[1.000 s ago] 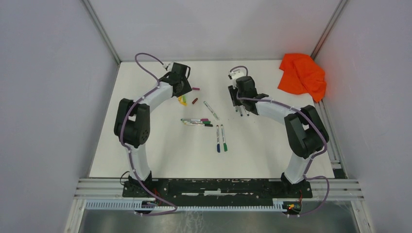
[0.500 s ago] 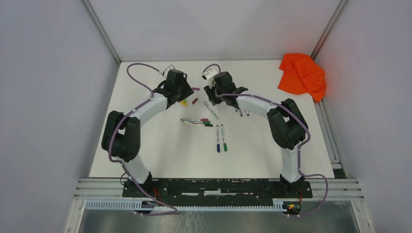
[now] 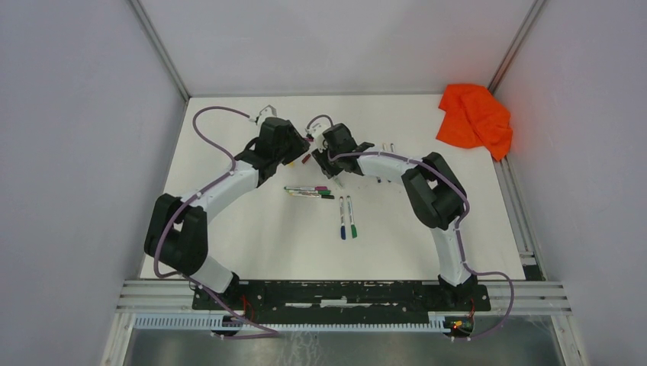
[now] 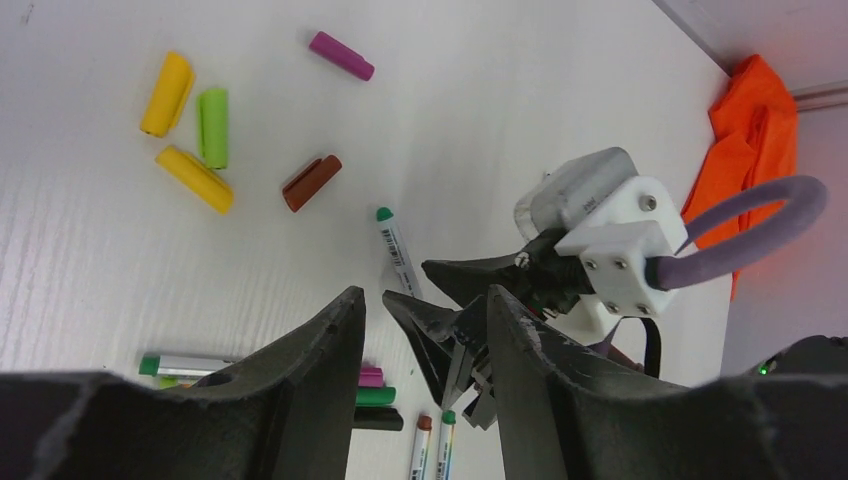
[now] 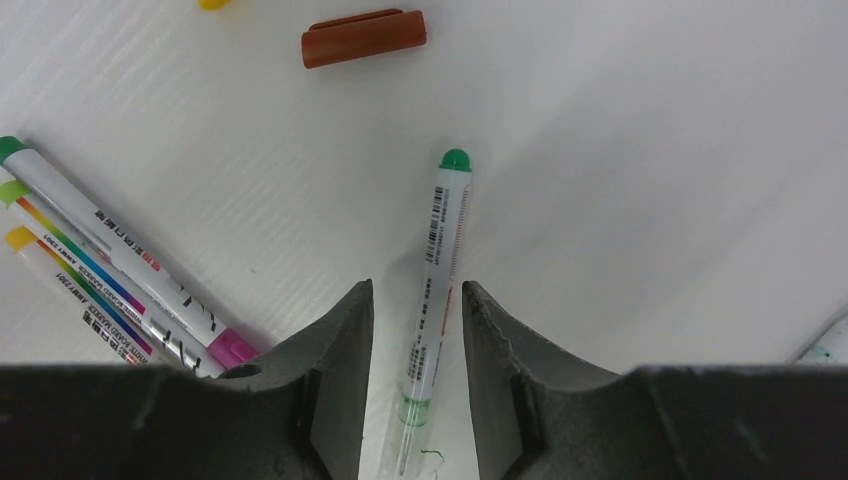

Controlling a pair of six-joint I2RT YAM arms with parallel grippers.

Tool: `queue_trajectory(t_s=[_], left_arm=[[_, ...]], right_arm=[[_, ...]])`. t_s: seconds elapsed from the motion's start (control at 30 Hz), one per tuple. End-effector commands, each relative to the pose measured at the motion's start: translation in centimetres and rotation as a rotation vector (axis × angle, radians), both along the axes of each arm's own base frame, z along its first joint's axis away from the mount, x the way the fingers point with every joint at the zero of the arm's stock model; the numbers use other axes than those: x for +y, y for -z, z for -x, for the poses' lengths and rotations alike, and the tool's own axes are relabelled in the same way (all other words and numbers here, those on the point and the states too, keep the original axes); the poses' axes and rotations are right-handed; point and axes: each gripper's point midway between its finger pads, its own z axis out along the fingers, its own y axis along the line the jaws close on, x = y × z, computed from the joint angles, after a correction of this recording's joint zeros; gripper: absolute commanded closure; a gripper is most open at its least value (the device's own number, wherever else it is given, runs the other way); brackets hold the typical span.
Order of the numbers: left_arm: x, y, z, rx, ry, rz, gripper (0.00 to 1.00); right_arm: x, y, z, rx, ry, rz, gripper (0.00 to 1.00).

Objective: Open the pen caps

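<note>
Loose pen caps lie on the white table in the left wrist view: two yellow (image 4: 167, 93) (image 4: 194, 179), a green (image 4: 212, 127), a dark red (image 4: 311, 183) and a magenta (image 4: 341, 55). My left gripper (image 4: 425, 325) hangs open above the table with nothing between its fingers, facing the right gripper (image 4: 470, 320). A white pen with a green end (image 5: 440, 250) lies flat on the table, its thin tip covered by a clear cap. My right gripper (image 5: 415, 320) is open and straddles this pen's barrel, with a gap on each side. The dark red cap (image 5: 364, 37) lies beyond it.
A bundle of capped pens (image 3: 309, 191) lies mid-table, one with a magenta cap (image 5: 232, 350). A pair of pens (image 3: 347, 217) lies nearer the bases. An orange cloth (image 3: 474, 118) is crumpled at the far right corner. Both grippers (image 3: 296, 147) (image 3: 322, 162) stand close together.
Both arms have swung inward to the table's middle. The right gripper moved left from the right side onto the green-ended pen. The left gripper moved right and opened a little.
</note>
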Motion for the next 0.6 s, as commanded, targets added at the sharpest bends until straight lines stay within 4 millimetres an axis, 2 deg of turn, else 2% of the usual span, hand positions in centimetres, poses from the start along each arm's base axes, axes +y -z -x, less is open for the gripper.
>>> queue_trajectory(t_s=[0.0,0.33,0.53,0.57], left_arm=[[0.0,-1.6,0.0,-0.054,-0.045,0.039,0.45],[0.2,-2.7,0.8,-0.080,-0.043,0.054,0.44],[-0.4,-3.5,1.4,-0.100,0.001,0.081,0.44],[-0.7,-3.6,1.5,-0.102,0.017,0.088,0.44]], right_arm=[[0.5,-0.2,-0.6,-0.007,0.005,0.015,0.58],[-1.1,2.9,0.0,0.083,0.049,0.092,0.74],[-1.1,3.2,0.1,0.141,0.087,0.032,1.00],[-1.2,3.0,-0.2,0.136,0.092,0.023,1.00]])
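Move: The pale-capped pen with the green end lies just beneath the right gripper. Its middle is about 2 cm below, 1 cm back and 2 cm to the right. The brown cap is some 4 cm ahead and 5 cm left of the gripper, and the magenta pen of the left-hand row is about 6 cm back and 5 cm left. From the left gripper, the green-ended pen's middle is roughly 8 cm right, 1 cm ahead and 14 cm down. Sink the right gripper about 1.5 cm straddling the green-ended pen, drawing the fingers together as it goes down. Then stay low and finish closing from under half open to nearly shut, pinching the white barrel nearer the green end than the cap. Meanwhile ease the empty left gripper back about 1.5 cm, dipping slightly before ending a little higher. ##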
